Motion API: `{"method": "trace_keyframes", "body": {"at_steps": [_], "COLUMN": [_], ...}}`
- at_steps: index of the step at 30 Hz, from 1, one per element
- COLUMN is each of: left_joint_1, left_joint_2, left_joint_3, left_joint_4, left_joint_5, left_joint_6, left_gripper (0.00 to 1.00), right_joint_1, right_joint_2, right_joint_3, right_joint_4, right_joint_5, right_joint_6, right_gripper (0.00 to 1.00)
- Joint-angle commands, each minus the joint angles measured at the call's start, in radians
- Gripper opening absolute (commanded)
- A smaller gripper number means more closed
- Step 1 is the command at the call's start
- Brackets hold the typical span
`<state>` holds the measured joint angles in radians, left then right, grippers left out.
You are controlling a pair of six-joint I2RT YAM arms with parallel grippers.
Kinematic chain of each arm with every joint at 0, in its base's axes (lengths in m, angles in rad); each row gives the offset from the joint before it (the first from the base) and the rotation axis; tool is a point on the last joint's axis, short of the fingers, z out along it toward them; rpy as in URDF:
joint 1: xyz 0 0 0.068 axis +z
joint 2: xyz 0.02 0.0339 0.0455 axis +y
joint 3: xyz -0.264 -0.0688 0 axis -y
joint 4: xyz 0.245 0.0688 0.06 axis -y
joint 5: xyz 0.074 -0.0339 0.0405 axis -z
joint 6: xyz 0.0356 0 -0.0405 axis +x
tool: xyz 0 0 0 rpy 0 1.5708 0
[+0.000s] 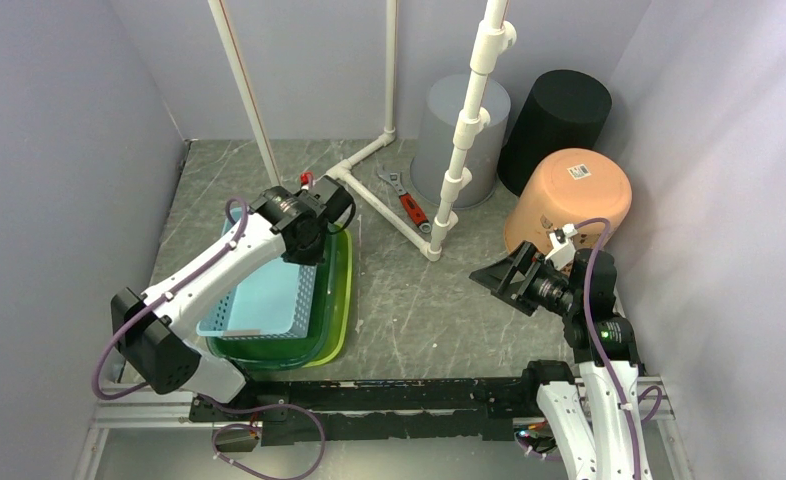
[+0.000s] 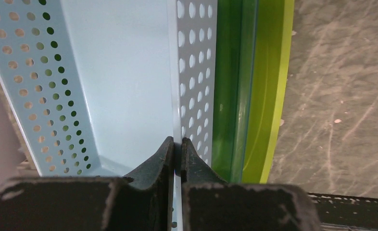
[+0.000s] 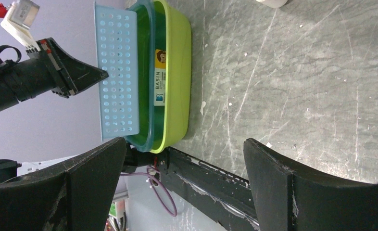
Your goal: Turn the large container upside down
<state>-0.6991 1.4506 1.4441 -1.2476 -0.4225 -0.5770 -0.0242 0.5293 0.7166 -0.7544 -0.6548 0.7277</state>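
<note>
A light blue perforated basket (image 1: 259, 300) is held above a dark green basin (image 1: 326, 285) nested in a lime green basin (image 1: 343, 300) at the left of the table. My left gripper (image 1: 312, 252) is shut on the basket's right wall near its middle. In the left wrist view the gripper (image 2: 177, 147) pinches the thin blue wall (image 2: 196, 72) between both fingers, with the green basins (image 2: 264, 96) just to the right. My right gripper (image 1: 499, 282) is open and empty above the table on the right. Its wrist view (image 3: 184, 144) shows the basket (image 3: 117, 72) and the basins (image 3: 177, 72) far off.
An upside-down orange bucket (image 1: 569, 200) stands close behind the right gripper. A grey bin (image 1: 459, 125) and a black bin (image 1: 559, 115) stand at the back. A white pipe frame (image 1: 389, 210) and a red wrench (image 1: 411, 207) lie mid-table. A black rail (image 1: 399, 395) runs along the near edge.
</note>
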Motion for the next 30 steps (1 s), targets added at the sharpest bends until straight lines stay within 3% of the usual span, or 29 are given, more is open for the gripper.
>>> {"method": "trace_keyframes", "body": {"at_steps": [1, 10, 19, 30], "left_joint_1": [-0.002, -0.006, -0.088, -0.202], "left_joint_2": [0.022, 0.146, 0.137, 0.216], "left_joint_3": [-0.027, -0.208, -0.138, -0.017], "left_joint_4": [-0.041, 0.138, 0.305, 0.407], "left_joint_5": [-0.082, 0.141, 0.469, 0.609], "left_joint_6": [0.009, 0.005, -0.031, -0.11], "left_gripper": [0.03, 0.03, 0.03, 0.03], "right_joint_1": [0.003, 0.004, 0.005, 0.004], "right_joint_2": [0.0, 0.017, 0.015, 0.01], "right_joint_3": [-0.003, 0.004, -0.018, -0.03], "right_joint_4": [0.043, 0.033, 0.038, 0.022], "right_joint_5": [0.003, 0.015, 0.025, 0.04], "right_joint_6": [0.006, -0.006, 0.002, -0.002], "right_gripper": [0.96, 0.96, 0.96, 0.97]}}
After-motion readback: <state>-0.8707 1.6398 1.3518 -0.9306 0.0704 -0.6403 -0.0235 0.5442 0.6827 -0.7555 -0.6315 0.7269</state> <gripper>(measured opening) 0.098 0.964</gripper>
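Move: Ahead of the left arm's base, the left hand already grips the right rim of the raised blue basket, whose middle is some 13 cm to its left and 2 cm back. The dark green basin below is centred about 12 cm left, 3 cm back and 12 cm down; the lime basin around it is about 10 cm left and 2 cm back. The pipe elbow stands 29 cm right and 12 cm ahead. From the right hand, the dark green basin lies roughly 55 cm left and 5 cm ahead. Sinking about 9 cm with the blue basket's rim still pinched, the left hand lowers it into the dark green basin, then sweeps some 15 cm to the right and about 5 cm back in all, rising slightly. On the sweep the hand's left side dips 20-odd degrees and the wrist turns some 15 degrees clockwise; the fingers tip back towards the base. The basket pushes the basin along, and the grip stays shut. ##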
